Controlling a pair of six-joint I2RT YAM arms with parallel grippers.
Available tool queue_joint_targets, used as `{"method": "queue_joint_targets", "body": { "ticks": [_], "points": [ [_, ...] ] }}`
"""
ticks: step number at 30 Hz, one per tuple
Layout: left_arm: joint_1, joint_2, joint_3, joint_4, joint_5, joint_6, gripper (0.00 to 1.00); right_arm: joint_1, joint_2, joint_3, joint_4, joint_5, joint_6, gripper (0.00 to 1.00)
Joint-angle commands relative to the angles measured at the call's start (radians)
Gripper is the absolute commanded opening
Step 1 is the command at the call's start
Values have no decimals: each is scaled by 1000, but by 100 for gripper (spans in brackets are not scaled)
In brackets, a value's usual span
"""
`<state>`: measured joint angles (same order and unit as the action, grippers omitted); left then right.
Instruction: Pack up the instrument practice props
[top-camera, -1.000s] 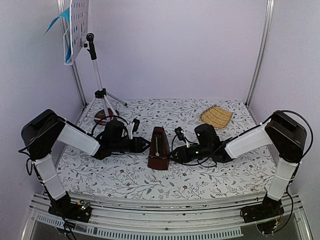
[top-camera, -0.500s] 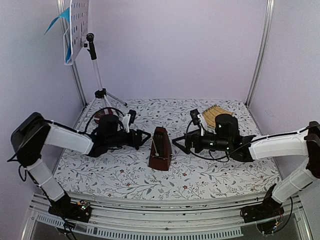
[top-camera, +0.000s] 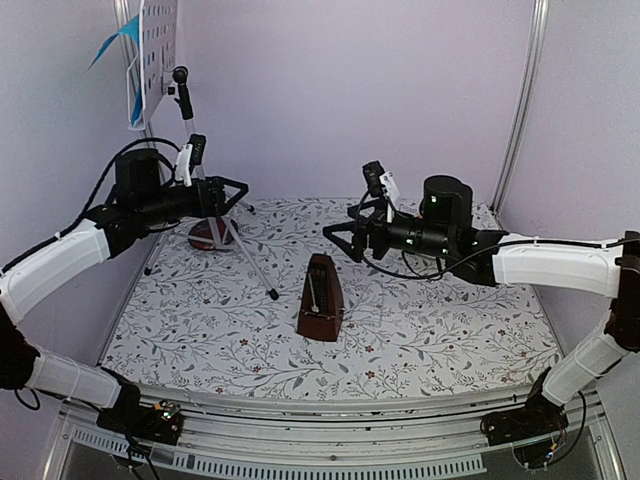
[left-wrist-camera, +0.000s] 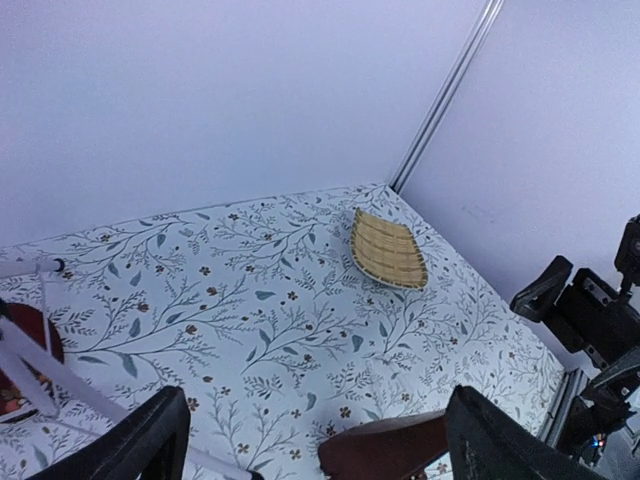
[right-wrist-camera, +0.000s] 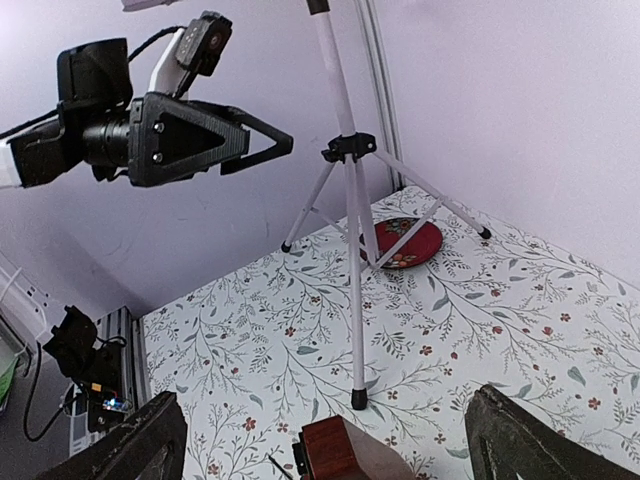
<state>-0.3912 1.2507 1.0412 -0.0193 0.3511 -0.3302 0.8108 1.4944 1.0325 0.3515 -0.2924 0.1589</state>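
Observation:
The dark brown pyramid metronome (top-camera: 320, 300) stands upright mid-table, touched by nothing. The silver tripod music stand (top-camera: 190, 130) rises at the back left, its white perforated desk (top-camera: 160, 45) holding blue and cream music sheets (top-camera: 122, 40). My left gripper (top-camera: 238, 196) hovers open beside the stand's pole near the tripod hub, empty. My right gripper (top-camera: 340, 228) hangs open and empty above the table, behind and right of the metronome. In the left wrist view the metronome top (left-wrist-camera: 385, 450) shows between my left gripper's (left-wrist-camera: 318, 400) wide jaws. In the right wrist view the metronome (right-wrist-camera: 340, 450) sits low between my right gripper's (right-wrist-camera: 325, 405) jaws, with the stand (right-wrist-camera: 345, 150) beyond.
A red patterned plate (top-camera: 205, 235) lies under the tripod legs. A woven straw tray (left-wrist-camera: 388, 248) sits at the back right corner. One tripod leg (top-camera: 262, 280) reaches toward the metronome. Purple walls and metal posts (top-camera: 520, 100) close in the table.
Both arms lifted from table level beside the metronome. The left swung up and back toward the stand pole, the right rose up and back. Both grippers' jaws stand wider.

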Motion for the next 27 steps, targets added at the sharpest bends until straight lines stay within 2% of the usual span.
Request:
{"method": "queue_joint_targets", "body": {
  "ticks": [1, 3, 4, 10, 12, 18, 27],
  "points": [
    [88, -28, 33, -185, 124, 110, 91, 3, 90, 74, -20, -131, -89, 99],
    [108, -38, 29, -207, 3, 151, 91, 3, 133, 99, -19, -151, -109, 99],
    [130, -41, 40, -234, -14, 154, 91, 3, 157, 114, -23, -161, -121, 99],
    [157, -95, -11, -228, -64, 235, 93, 2, 257, 169, -58, -222, -156, 99],
    [157, -82, -18, -228, -35, 238, 93, 3, 275, 205, -59, -230, -188, 99],
    [158, -80, -15, -255, -100, 261, 93, 2, 322, 186, -14, -290, -209, 99],
    [159, -80, -17, -262, -112, 275, 93, 3, 332, 124, 45, -330, -195, 99]
  ]
}}
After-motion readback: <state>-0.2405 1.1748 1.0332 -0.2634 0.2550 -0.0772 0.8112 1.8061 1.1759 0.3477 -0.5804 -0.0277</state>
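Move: The metronome stands almost under the right gripper, its middle about 4 cm to the left, some 2 cm back and roughly 20 cm down. The near foot of the music stand rests on the table, around 15 cm farther out than the metronome and 10 cm to the left of it. From the left gripper the metronome is about 16 cm to the right, 9 cm back and 22 cm lower. Lower the right gripper about 8 cm onto the metronome's top, carrying it some 6 cm left on the way, fingers kept wide open and the wrist swinging nearly 20 degrees counter-clockwise; slow to a stop there. Meanwhile draw the open left gripper about 8 cm left, away from the metronome, sinking slightly and rolling its left side up. ##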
